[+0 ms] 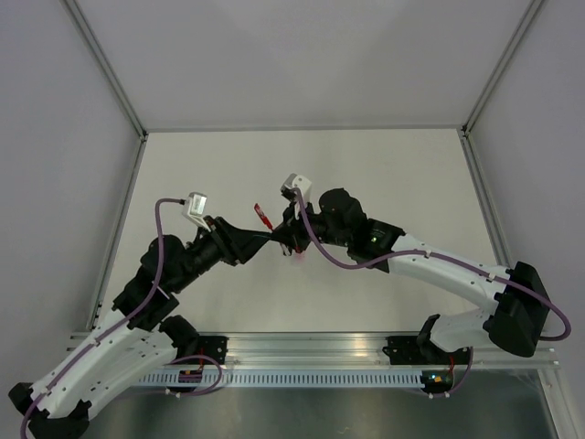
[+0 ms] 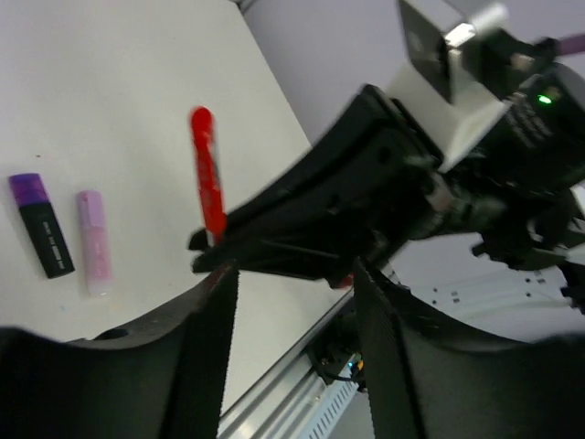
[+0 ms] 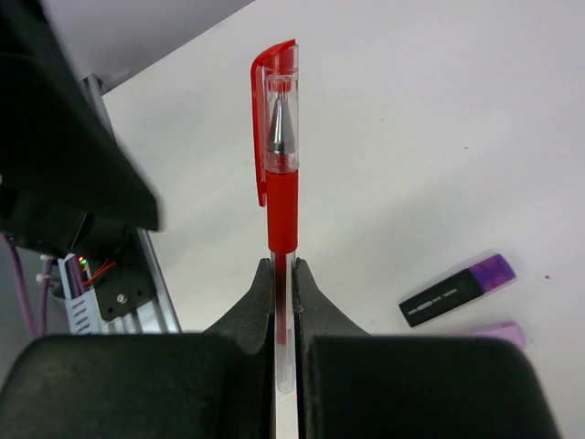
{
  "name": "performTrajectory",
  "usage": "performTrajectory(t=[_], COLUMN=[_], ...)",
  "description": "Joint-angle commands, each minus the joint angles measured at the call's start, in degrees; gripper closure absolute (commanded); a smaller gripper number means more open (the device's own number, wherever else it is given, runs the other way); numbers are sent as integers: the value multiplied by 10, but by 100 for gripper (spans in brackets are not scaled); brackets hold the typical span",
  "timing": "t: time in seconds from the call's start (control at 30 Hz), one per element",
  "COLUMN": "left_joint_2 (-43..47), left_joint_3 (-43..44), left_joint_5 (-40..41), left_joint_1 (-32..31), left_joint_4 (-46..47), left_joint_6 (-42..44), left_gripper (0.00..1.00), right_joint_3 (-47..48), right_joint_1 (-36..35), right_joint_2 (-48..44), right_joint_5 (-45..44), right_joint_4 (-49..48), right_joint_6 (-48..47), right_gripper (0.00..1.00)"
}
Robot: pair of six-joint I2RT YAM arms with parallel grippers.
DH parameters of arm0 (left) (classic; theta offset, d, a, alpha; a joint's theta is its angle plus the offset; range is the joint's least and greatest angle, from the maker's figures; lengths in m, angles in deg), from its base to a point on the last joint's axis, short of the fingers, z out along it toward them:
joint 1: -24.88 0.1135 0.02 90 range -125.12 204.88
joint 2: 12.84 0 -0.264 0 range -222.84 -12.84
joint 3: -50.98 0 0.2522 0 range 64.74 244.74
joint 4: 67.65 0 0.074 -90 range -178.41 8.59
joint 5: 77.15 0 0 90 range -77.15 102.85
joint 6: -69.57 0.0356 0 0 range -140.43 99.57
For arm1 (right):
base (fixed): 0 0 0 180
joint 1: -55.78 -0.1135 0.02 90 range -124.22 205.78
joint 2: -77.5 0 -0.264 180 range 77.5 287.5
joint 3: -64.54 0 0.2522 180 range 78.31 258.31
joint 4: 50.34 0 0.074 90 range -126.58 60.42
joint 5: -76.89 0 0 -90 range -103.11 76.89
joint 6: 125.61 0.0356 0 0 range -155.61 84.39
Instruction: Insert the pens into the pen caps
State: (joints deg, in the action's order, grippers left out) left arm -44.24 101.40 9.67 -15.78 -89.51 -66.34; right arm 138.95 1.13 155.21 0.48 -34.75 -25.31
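Note:
My right gripper is shut on the clear barrel of the thin red pen, held above the table. The slim red cap sits over the pen's tip, and the metal point shows through it. In the left wrist view the red pen sticks out past the right gripper's fingers. My left gripper is open and empty, close beside the right gripper. The pale pink marker and the stubby black-and-purple marker lie side by side on the table, apart. In the top view the pen shows between both wrists.
The white table is walled on three sides. An aluminium rail runs along the near edge by the arm bases. The two arms meet at the table's middle and hide the two markers in the top view.

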Motion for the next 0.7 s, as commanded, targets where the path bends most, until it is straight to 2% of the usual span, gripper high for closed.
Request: performTrajectory(t=[0.0,0.2,0.33,0.43,0.5,0.67], left_joint_2=[5,-8,-9,-19,-36,-87], left_joint_3=[56,101,120,133,131,101], left_joint_5=[-49,-35,14,69,91,122], left_joint_1=[-7,-7,-8,-7,-7,-6], left_joint_4=[-56,-108,-147,-188,-195,-171], left_joint_6=[27,47,74,95,107,118], left_gripper=[40,30,28,22,11,3], right_joint_3=[-17,-39,-54,-75,-108,-158], right_joint_1=[11,10,12,16,15,27], right_joint_2=[-14,-27,-43,-56,-61,-43], right_joint_5=[-34,-44,-79,-162,-226,-327], right_joint_4=[-59,-58,-36,13,33,70], right_joint_6=[-11,17,72,129,180,245], right_gripper=[100,100,100,100,100,100])
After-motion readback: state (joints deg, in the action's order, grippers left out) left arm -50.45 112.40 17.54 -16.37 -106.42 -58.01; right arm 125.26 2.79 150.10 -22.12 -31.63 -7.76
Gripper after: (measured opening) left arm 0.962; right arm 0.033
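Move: The right gripper already holds the capped red pen by its barrel. The open table beside the pink pen lies roughly 12 cm to its right, 10 cm ahead and 23 cm below; the pink pen is some 14 cm ahead and 5 cm right, and the black marker about 16 cm ahead and 1 cm right, both on the tabletop. From the left gripper, the red pen stands about 5 cm ahead, 4 cm right and slightly lower. Carry the capped red pen away from the left gripper, rightwards and down about 8 cm each way and a little forward, keeping the right fingers shut while that wrist swings some 30 degrees clockwise and tips down. Lift the already free left gripper back and up about 4 cm, then bring it down again and slightly left, rolling its left side up and spreading its fingers wide. ##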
